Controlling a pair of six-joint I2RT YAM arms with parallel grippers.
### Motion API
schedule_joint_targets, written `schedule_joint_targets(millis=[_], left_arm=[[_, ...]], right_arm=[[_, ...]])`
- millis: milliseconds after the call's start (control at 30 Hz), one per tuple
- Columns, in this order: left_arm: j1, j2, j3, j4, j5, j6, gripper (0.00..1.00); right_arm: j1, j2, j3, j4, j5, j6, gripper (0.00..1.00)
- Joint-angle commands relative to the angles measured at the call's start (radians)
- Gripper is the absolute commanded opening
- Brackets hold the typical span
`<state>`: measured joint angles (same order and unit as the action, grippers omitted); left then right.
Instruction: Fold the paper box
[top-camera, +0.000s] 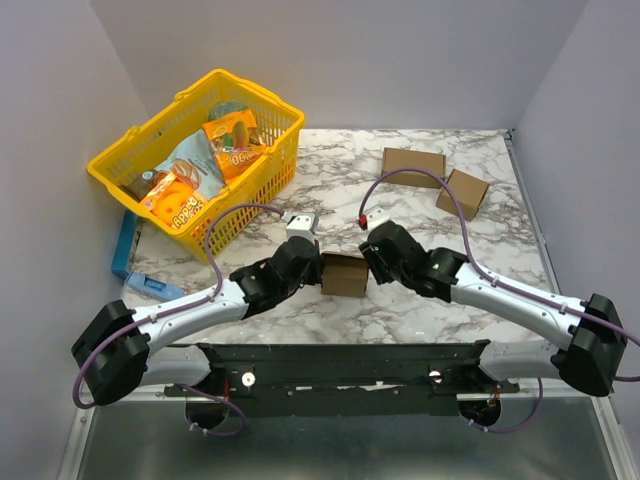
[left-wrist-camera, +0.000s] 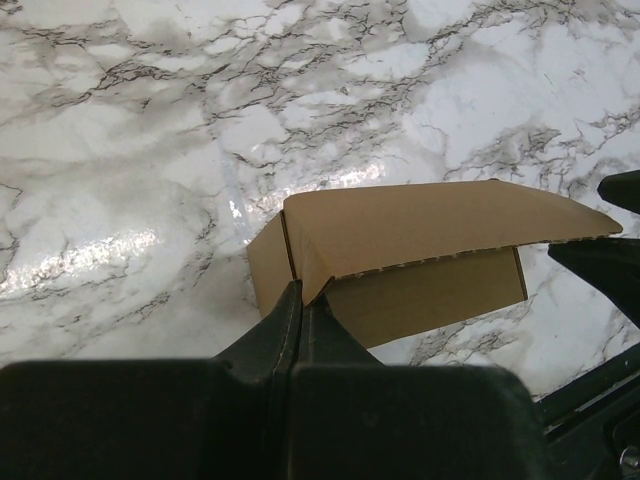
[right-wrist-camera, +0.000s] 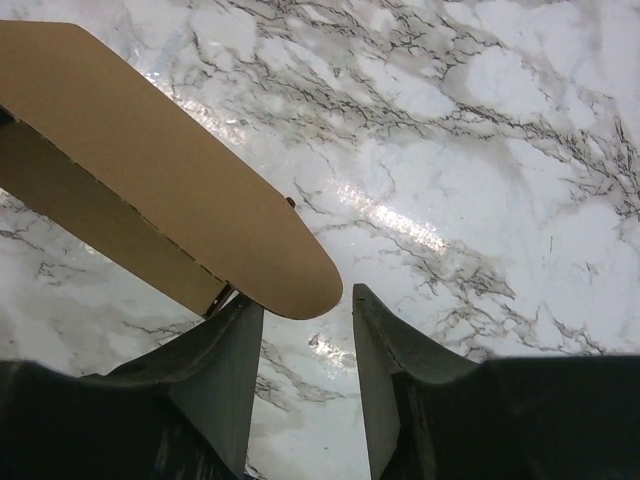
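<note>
The paper box (top-camera: 344, 274) is a brown cardboard piece on the marble table, between my two grippers. My left gripper (top-camera: 318, 270) is shut on its left edge. In the left wrist view, the fingers (left-wrist-camera: 303, 290) pinch the corner where the top flap (left-wrist-camera: 420, 230) meets the side wall. My right gripper (top-camera: 368, 255) stands open at the box's right side. In the right wrist view, the rounded flap tip (right-wrist-camera: 200, 190) hangs just above the gap of the right gripper (right-wrist-camera: 306, 296). The left finger (right-wrist-camera: 225, 350) sits under the flap, and nothing is clamped.
A yellow basket (top-camera: 110, 170) full of snack packs stands at the back left, with a blue item (top-camera: 125, 245) beside it. Two neat cardboard cuboids (top-camera: 413, 162) (top-camera: 462, 192) lie at the back right. Grey walls close in the table on three sides.
</note>
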<state>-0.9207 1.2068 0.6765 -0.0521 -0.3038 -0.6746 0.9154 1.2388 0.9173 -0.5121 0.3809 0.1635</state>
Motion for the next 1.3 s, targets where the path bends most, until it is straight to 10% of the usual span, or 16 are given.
schedule_joint_targets(millis=[0,367,1267], left_arm=[[-0.012,0.005,-0.037,-0.126,0.043,-0.022,0.0],[-0.027,0.034,-0.046,-0.103,0.031,-0.025,0.0],[-0.178,0.223,0.113,-0.273,-0.202,0.007,0.0]], right_arm=[[0.007,-0.007,-0.044,0.108,0.03,-0.044,0.44],[0.007,-0.056,-0.034,0.133,-0.011,-0.015,0.09],[0.007,0.048,0.146,-0.026,-0.037,0.163,0.01]])
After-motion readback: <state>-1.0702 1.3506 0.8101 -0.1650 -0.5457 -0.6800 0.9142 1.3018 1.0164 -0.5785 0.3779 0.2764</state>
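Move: The left hand already pinches the left corner of the paper box's far rim, with the box's middle about 6 cm to its right and 3 cm below. The rounded tab sticking out at the box's right end lies some 11 cm to that hand's right. That tab is between the right hand's half-open fingers, 1 cm ahead; from this hand the box's middle is 6 cm left, the long carton 22 cm ahead and 9 cm right. The right hand dips slightly, then closes its half-open fingers on the cardboard at the box's right far corner while rising about a centimetre and easing 1 to 1.5 cm left, in towards the box. The left hand keeps its shut pinch on the left corner and, after a short hold, brings the box about 1.5 cm right towards the right hand, its left side rolling up by some 10 degrees. ##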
